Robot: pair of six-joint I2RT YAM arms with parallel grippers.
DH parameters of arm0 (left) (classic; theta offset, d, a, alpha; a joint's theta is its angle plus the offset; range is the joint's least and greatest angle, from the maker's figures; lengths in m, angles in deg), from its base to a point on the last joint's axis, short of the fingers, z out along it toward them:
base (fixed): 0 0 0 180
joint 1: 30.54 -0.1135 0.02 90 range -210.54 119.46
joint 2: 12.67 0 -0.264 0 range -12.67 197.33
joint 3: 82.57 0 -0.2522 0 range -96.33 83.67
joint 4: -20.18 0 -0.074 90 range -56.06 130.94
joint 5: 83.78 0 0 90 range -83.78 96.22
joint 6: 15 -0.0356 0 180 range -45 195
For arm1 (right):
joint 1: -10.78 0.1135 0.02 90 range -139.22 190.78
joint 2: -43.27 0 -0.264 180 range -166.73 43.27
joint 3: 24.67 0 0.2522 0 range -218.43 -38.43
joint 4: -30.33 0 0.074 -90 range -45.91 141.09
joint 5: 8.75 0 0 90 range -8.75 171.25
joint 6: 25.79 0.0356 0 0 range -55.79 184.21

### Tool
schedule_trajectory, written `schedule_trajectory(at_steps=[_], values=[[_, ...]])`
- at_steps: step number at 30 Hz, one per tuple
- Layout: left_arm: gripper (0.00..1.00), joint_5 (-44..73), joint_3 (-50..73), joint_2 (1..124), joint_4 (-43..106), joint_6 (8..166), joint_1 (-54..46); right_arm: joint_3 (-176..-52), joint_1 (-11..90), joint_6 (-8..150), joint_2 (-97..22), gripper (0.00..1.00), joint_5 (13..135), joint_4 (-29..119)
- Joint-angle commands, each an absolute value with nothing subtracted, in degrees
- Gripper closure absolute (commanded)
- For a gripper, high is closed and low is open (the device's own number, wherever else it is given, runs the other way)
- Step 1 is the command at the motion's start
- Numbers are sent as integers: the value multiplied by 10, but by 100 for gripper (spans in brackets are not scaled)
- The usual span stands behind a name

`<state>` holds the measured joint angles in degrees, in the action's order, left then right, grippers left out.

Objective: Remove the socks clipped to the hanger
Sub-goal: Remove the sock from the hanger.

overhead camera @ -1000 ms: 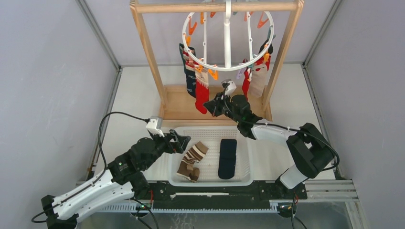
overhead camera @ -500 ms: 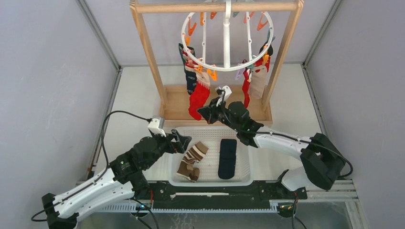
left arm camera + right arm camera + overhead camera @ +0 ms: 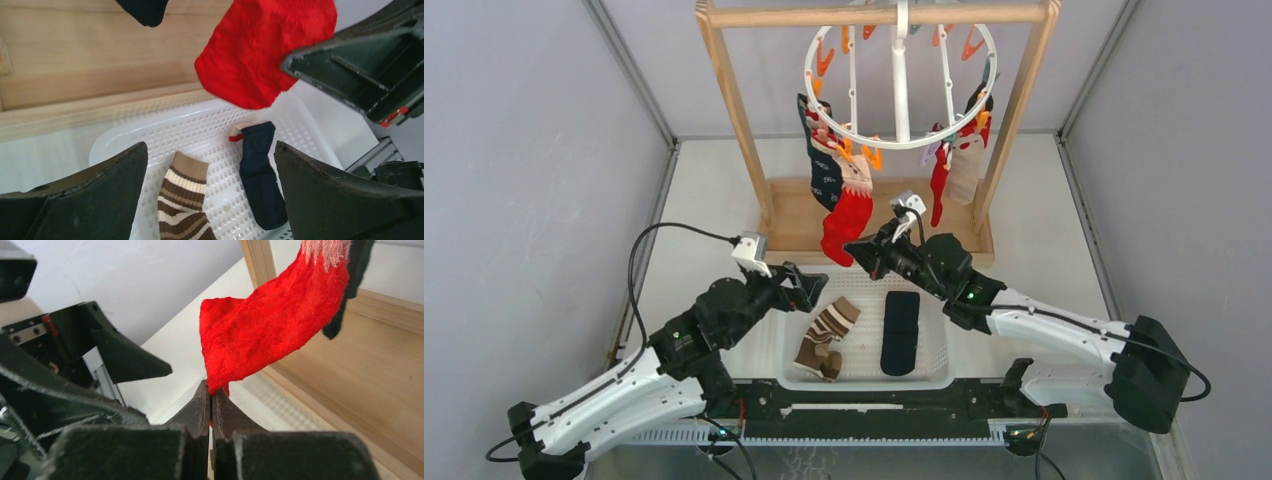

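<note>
The white ring hanger hangs from the wooden rack with several socks clipped round it. A red sock with a cream cuff still hangs from an orange clip. My right gripper is shut on its toe and holds it slanted toward the basket. The right wrist view shows the jaws pinching the red sock at its tip. My left gripper stands open over the basket's left edge, with nothing between its fingers. The red sock hangs just above and ahead of it.
A white perforated basket holds a brown-and-cream striped sock and a navy sock. The wooden rack stands behind it on a wooden base. A dark sock hangs at the ring's left, and red and cream socks at its right.
My right gripper has moved toward the basket with the red sock's toe, pulling the sock up and forward. The left gripper has shifted slightly up and stays open.
</note>
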<state>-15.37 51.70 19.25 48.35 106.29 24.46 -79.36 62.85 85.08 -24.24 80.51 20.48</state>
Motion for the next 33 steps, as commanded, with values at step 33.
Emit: schedule_trajectory(at_steps=[33], values=[[0,54,468,308,239,990,245,-719,684,853,-15,100,847,313]])
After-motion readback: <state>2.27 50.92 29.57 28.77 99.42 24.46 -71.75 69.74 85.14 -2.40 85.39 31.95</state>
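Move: The right hand already pinches the foot of the red sock, whose middle lies about 5 cm ahead of this hand, 1 cm to its right and 8 cm above. The white basket's middle is some 6 cm back, 4 cm right and 23 cm below; the navy lettered sock hangs around 15 cm ahead, 5 cm left and 7 cm above. For the open left hand, the red sock's middle is roughly 12 cm ahead, 7 cm right and 10 cm above, and the striped sock lies 3 cm back, 1 cm right and 20 cm below. Drawing back about 7 cm and then easing right and slightly up, the right hand keeps its pinch on the red sock's foot and pulls it out over the basket. The left hand meanwhile travels some 7 cm right and 3 cm up towards that foot, turning nearly 20 degrees clockwise and tipping up a little, fingers wide open. ##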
